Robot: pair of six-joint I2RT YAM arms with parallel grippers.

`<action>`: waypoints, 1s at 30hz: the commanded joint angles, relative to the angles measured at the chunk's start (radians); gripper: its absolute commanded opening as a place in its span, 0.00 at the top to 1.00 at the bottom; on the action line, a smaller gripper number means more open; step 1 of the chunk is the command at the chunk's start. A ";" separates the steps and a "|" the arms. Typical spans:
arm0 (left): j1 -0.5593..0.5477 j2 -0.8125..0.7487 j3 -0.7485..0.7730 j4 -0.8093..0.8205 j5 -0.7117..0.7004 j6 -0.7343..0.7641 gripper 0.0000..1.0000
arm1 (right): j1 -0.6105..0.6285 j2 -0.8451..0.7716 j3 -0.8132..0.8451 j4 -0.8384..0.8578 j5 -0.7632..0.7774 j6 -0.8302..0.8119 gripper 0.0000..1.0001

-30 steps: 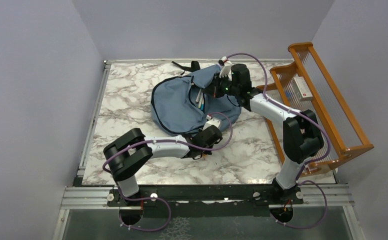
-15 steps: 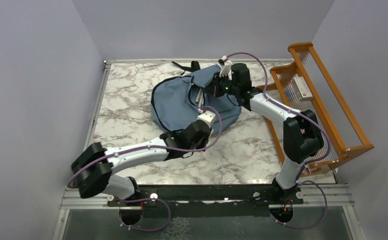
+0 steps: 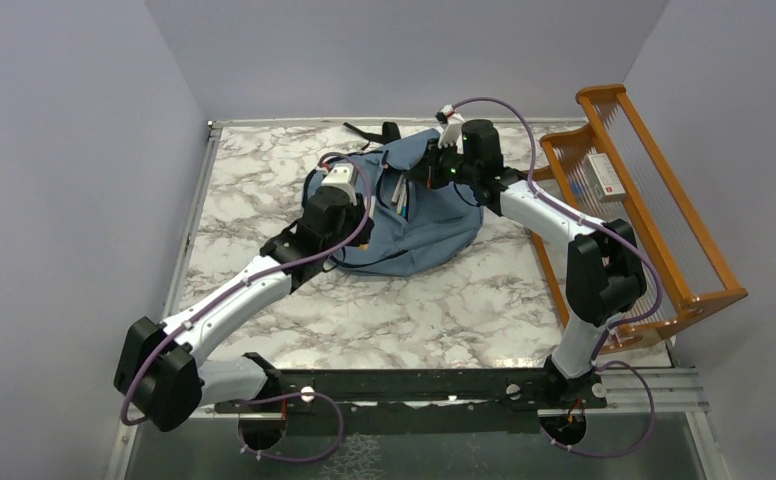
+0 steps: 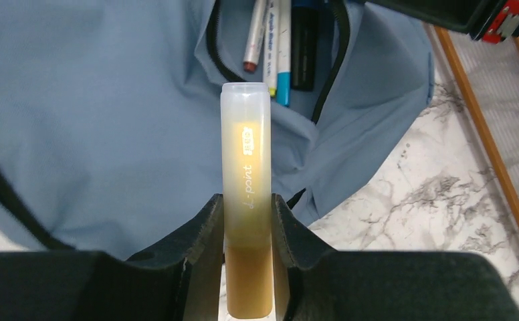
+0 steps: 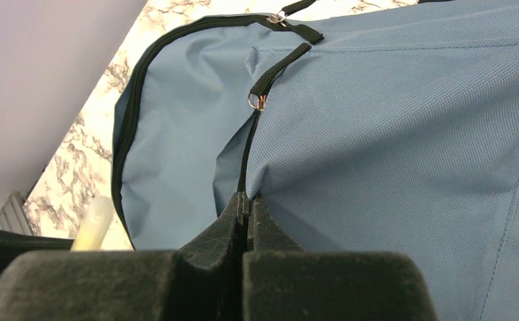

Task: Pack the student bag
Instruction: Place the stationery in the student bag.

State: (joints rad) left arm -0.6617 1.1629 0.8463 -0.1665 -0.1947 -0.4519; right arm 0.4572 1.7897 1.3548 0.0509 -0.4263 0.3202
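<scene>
The dusty-blue student bag [image 3: 419,230] lies flat at the back of the marble table. My left gripper [image 3: 356,232] hovers over its left half, shut on a yellow-orange highlighter [image 4: 246,167] whose clear cap points toward the bag's open front pocket. Several pens [image 4: 277,40] stick out of that pocket. At the pocket's upper edge my right gripper [image 3: 426,172] is shut on a fold of bag fabric [image 5: 270,184] beside the zipper line, holding it lifted. In the right wrist view the highlighter [image 5: 95,224] shows at lower left.
An orange wooden rack [image 3: 654,200] stands along the right edge of the table, with a small white box [image 3: 604,175] on it. Black straps [image 3: 374,130] trail from the bag's far side. Grey walls close in the table on three sides.
My left arm has swung from the bag's near edge leftward and back, bringing the highlighter over the bag's left half. The right gripper has kept its hold on the pocket edge.
</scene>
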 commanded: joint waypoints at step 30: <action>0.250 0.539 0.450 0.025 0.547 0.065 1.00 | 0.011 -0.036 0.014 0.036 -0.026 0.004 0.99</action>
State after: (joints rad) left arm -0.4168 1.6634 1.2217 -0.1715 0.3023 -0.4213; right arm 0.4572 1.7901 1.3670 0.0471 -0.4271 0.3141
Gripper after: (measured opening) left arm 0.280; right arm 0.012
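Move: The open pocket, where the yellow tube in the left hand is being taken, lies about 11 cm ahead of that hand, 6 cm to its right and some 9 cm below. The markers already inside are about 12 cm ahead, 8 cm right and 10 cm below; the flap edge pinched by the right hand is roughly 13 cm ahead, 12 cm right, about level in height. From the right hand the pocket is about 2 cm back, 6 cm left, 10 cm below. The yellow tube, still gripped between the left fingers, is carried some 9 cm forward over the blue bag towards the pocket mouth, edging 3–4 cm right and sinking about 3 cm, mostly in the later half. On the way the wrist tips down and swings clockwise, each a little over 10 degrees. The right hand stays put, keeping its pinch on the raised flap edge. ##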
